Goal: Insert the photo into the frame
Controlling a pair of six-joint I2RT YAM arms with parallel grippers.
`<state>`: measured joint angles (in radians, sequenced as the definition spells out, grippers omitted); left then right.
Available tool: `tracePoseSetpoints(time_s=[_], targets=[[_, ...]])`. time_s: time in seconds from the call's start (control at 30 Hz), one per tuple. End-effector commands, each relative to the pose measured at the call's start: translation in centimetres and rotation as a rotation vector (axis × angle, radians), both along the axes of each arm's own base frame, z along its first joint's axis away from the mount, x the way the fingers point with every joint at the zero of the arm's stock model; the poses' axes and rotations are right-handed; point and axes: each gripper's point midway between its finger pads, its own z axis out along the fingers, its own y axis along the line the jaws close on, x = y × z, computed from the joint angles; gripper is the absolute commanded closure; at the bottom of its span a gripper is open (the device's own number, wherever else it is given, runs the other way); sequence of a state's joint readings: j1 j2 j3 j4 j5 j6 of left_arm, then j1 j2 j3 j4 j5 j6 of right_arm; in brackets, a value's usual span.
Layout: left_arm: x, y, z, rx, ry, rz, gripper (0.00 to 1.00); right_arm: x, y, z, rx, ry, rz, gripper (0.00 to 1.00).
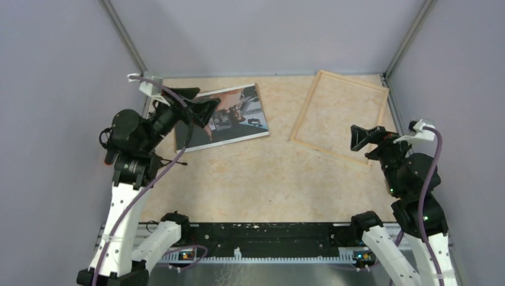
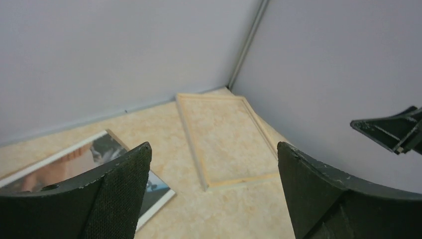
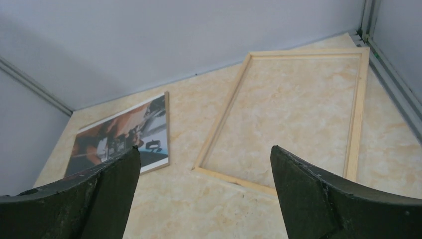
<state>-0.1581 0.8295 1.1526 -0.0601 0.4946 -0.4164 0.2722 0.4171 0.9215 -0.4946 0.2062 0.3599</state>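
Note:
The photo lies picture side up at the back left of the table. It also shows in the left wrist view and the right wrist view. The frame, thin pale wooden strips with nothing inside, lies flat at the back right, apart from the photo. It shows too in the left wrist view and the right wrist view. My left gripper is open and empty, raised over the photo's left part. My right gripper is open and empty, raised over the frame's near right corner.
Grey walls close in the beige table at the back and both sides, with metal posts in the back corners. A black rail runs along the near edge between the arm bases. The right gripper shows at the right edge of the left wrist view.

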Motion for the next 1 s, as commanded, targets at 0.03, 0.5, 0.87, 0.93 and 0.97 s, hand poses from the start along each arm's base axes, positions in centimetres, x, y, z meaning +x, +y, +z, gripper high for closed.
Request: tracePoseSetpoints(time_s=[0.03, 0.5, 0.87, 0.93, 0.97], targets=[[1.3, -4.0, -5.5, 0.107, 0.132, -0.144, 0.02, 2.1, 0.0, -2.6, 0.045, 0.083, -0.050, 0.01], [3.9, -3.5, -15.7, 0.298, 0.339, -0.004, 0.02, 7.9, 10.1, -13.2, 0.244, 0.438, 0.308, 0.01], [3.0, -3.0, -21.3, 0.392, 0.349, 0.068, 0.02, 12.8, 19.9, -17.7, 0.432, 0.496, 0.529, 0.02], [2.7, -3.3, -21.8, 0.390, 0.354, 0.059, 0.02, 13.8, 21.1, -18.6, 0.477, 0.508, 0.531, 0.03], [2.5, -3.6, -21.8, 0.380, 0.358, 0.044, 0.02, 14.3, 21.6, -19.6, 0.497, 0.526, 0.527, 0.05]])
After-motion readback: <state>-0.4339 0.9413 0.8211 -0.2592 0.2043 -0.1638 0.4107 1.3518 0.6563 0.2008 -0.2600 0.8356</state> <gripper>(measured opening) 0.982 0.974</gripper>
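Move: The photo lies flat, its middle about 30 cm ahead of my left hand, some 3 cm to its left and roughly 46 cm below. From my right hand the photo is about 33 cm ahead, 48 cm to the left and 35 cm down. The empty frame's middle is around 34 cm ahead of my right hand and 7 cm to its right, with its near left corner about 20 cm ahead and 18 cm to the left, all at table height. Both my open hands come down over the table towards the photo, touching nothing. I sweep my right hand down some 23 cm and about 18 cm left, reaching forward as well, across the front of the frame while it tips down and turns left. I sink my left hand nearly as far, swinging it right at first and tilting the fingers down. ##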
